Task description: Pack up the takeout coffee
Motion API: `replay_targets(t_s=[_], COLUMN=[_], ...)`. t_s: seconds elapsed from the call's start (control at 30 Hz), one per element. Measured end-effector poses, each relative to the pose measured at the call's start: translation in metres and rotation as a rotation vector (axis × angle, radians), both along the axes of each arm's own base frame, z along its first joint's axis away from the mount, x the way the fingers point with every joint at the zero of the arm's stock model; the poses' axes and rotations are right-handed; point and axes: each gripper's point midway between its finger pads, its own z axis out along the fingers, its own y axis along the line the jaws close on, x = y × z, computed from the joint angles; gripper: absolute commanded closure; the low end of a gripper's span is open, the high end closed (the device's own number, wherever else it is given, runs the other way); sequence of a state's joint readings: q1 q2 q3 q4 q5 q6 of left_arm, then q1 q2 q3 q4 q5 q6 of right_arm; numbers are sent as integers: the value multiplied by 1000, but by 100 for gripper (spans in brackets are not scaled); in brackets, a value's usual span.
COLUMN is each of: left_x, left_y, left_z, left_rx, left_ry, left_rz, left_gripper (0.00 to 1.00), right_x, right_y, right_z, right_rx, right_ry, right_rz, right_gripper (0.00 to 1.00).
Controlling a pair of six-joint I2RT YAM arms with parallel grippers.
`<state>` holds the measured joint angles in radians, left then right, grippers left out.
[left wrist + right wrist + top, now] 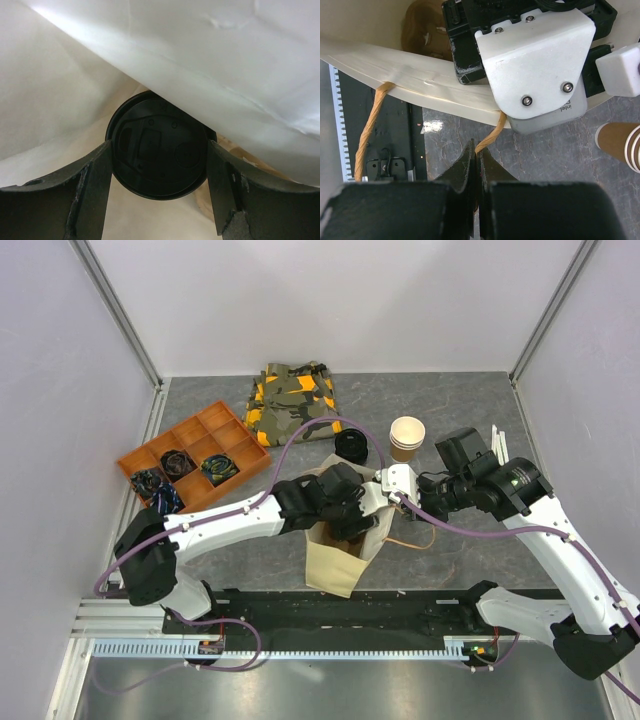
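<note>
The takeout coffee [157,150] shows its round black lid from above, deep inside the white paper bag [335,565]. My left gripper [159,145] reaches down into the bag's mouth, and its two fingers press against opposite edges of the lid, shut on it. In the top view the left gripper [345,528] hides the cup. My right gripper [476,150] is beside the bag, shut on the bag's tan twisted-paper handle [490,137]. From above, the right gripper [418,502] is at the bag's right rim.
A stack of lidless tan cups [406,437] and a stack of black lids [351,445] stand behind the bag. An orange divided tray [195,455] lies at the left and a camouflage cloth [292,400] at the back. White sticks [498,443] lie far right.
</note>
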<state>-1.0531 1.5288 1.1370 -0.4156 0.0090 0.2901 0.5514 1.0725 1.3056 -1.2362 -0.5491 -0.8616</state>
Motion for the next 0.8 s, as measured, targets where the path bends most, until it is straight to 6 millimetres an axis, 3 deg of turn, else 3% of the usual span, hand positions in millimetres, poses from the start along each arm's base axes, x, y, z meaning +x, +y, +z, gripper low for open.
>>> replay_targets(t_s=[0.13,0.4,0.8], left_x=[-1,-4,-8], left_y=[2,2,8], left_z=[-1,-1,2], left_rx=[10,21,60], left_ry=[15,45,67], left_rz=[9,17,18], left_gripper=[13,1,0], right_x=[0,0,-1], right_y=[0,-2,-2], right_z=[0,-1,-1], right_rx=[-1,-4,-3], right_ry=[2,5,9], right_rz=[-1,-5,-5], right_gripper=[100,100,100])
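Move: The lidded coffee cup is already between my left fingers, down inside the paper bag, its middle some 4 cm below them and 2 cm to the right. The empty carrier pocket lies about 7 cm back from this hand and lower. Out on the table, the black lids stand roughly 17 cm ahead, and the paper cups about 19 cm ahead and 11 cm right. From my right hand, the coffee cup is about 11 cm left, 1 cm ahead and 15 cm lower. I spread my left fingers from around the lid rim to fully wide, letting go of the cup. The hand stays low in the bag, easing only about 1 cm back and to the left as the wrist tilts some 5 degrees. My shut right fingers keep their pinch on the twisted paper handle and hold still. ##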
